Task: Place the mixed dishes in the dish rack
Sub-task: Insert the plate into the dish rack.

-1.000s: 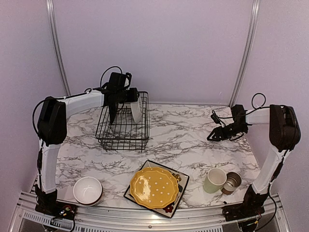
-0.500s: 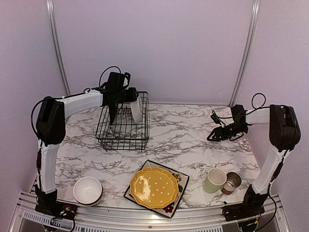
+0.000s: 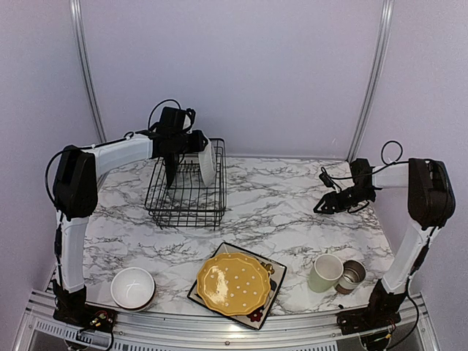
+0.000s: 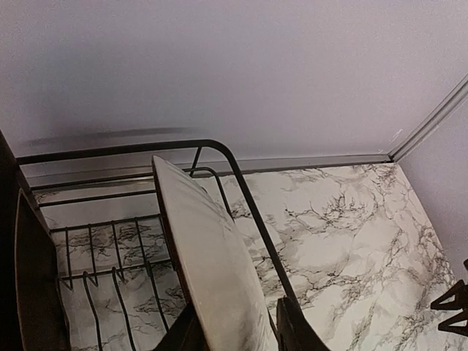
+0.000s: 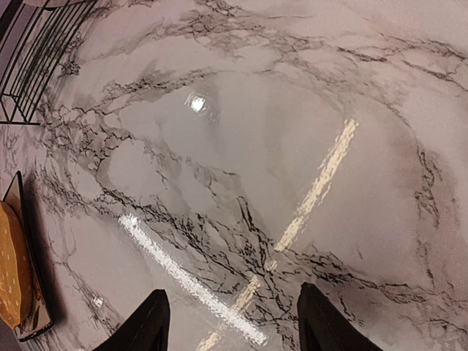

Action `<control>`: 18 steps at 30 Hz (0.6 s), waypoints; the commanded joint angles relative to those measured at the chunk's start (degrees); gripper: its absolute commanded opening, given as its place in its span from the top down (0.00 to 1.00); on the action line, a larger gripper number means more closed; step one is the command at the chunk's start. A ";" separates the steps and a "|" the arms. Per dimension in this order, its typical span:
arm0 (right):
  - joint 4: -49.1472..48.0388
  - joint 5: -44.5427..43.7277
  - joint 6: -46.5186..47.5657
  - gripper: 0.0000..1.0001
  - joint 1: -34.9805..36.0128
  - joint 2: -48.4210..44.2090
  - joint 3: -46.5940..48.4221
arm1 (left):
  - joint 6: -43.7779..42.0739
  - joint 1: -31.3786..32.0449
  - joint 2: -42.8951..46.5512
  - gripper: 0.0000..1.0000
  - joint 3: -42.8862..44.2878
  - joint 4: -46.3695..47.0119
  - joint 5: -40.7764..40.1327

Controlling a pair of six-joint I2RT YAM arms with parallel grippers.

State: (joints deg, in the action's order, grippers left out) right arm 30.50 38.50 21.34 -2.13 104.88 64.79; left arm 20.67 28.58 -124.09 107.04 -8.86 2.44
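A pale plate (image 3: 208, 162) stands on edge at the right side of the black wire dish rack (image 3: 186, 210). In the left wrist view this plate (image 4: 212, 256) rises between the fingers of my left gripper (image 4: 234, 333). The left finger lies against it, and a thin gap with a rack wire (image 4: 248, 197) shows at the right finger. My left gripper (image 3: 202, 148) reaches in from above the rack. My right gripper (image 3: 322, 207) hovers open over bare marble (image 5: 241, 183) with nothing between its fingers. A yellow dotted plate (image 3: 234, 284) lies on a black-rimmed square plate (image 3: 255, 315).
A white bowl (image 3: 132, 287) sits at the front left. A pale green mug (image 3: 325, 272) and a small grey-brown cup (image 3: 352, 275) stand at the front right. The right wrist view catches the rack's corner (image 5: 36, 51) and the yellow plate's edge (image 5: 11, 270).
The left gripper's jaws have narrowed around the plate and the wrist has lifted slightly. The plate leans a little more. The right arm has not moved.
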 commanded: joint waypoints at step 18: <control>0.61 0.35 0.72 0.42 0.42 -0.29 1.74 | 9.69 -3.26 2.91 1.00 -3.18 12.43 14.03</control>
State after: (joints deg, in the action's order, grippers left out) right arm 30.52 38.48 21.34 -2.13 104.88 64.79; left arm 29.82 26.13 -124.14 104.77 -4.69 12.08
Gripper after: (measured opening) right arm 0.584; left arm 0.119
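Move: The patterned round plate stands on edge in the rack, its upper rim already between the left hand's parted fingers; its middle lies about 9 cm below that hand, 2 cm ahead and 2 cm right. The black square plate stands roughly 9 cm to that hand's left, some 2 cm ahead and 9 cm lower, and the rack's middle is about 4 cm back, 5 cm left and 15 cm down. From the idle right hand, the round plate is some 18 cm ahead, 33 cm left and 6 cm higher. The round plate's rim gets pinched as the left fingers close on it from about a third open to nearly shut. The hand stays practically in place over the rack, then, once nearly closed, rolls some 10 degrees with its left side sinking, the fingertips swinging a little to the right, and keeps the rim between its fingers. ##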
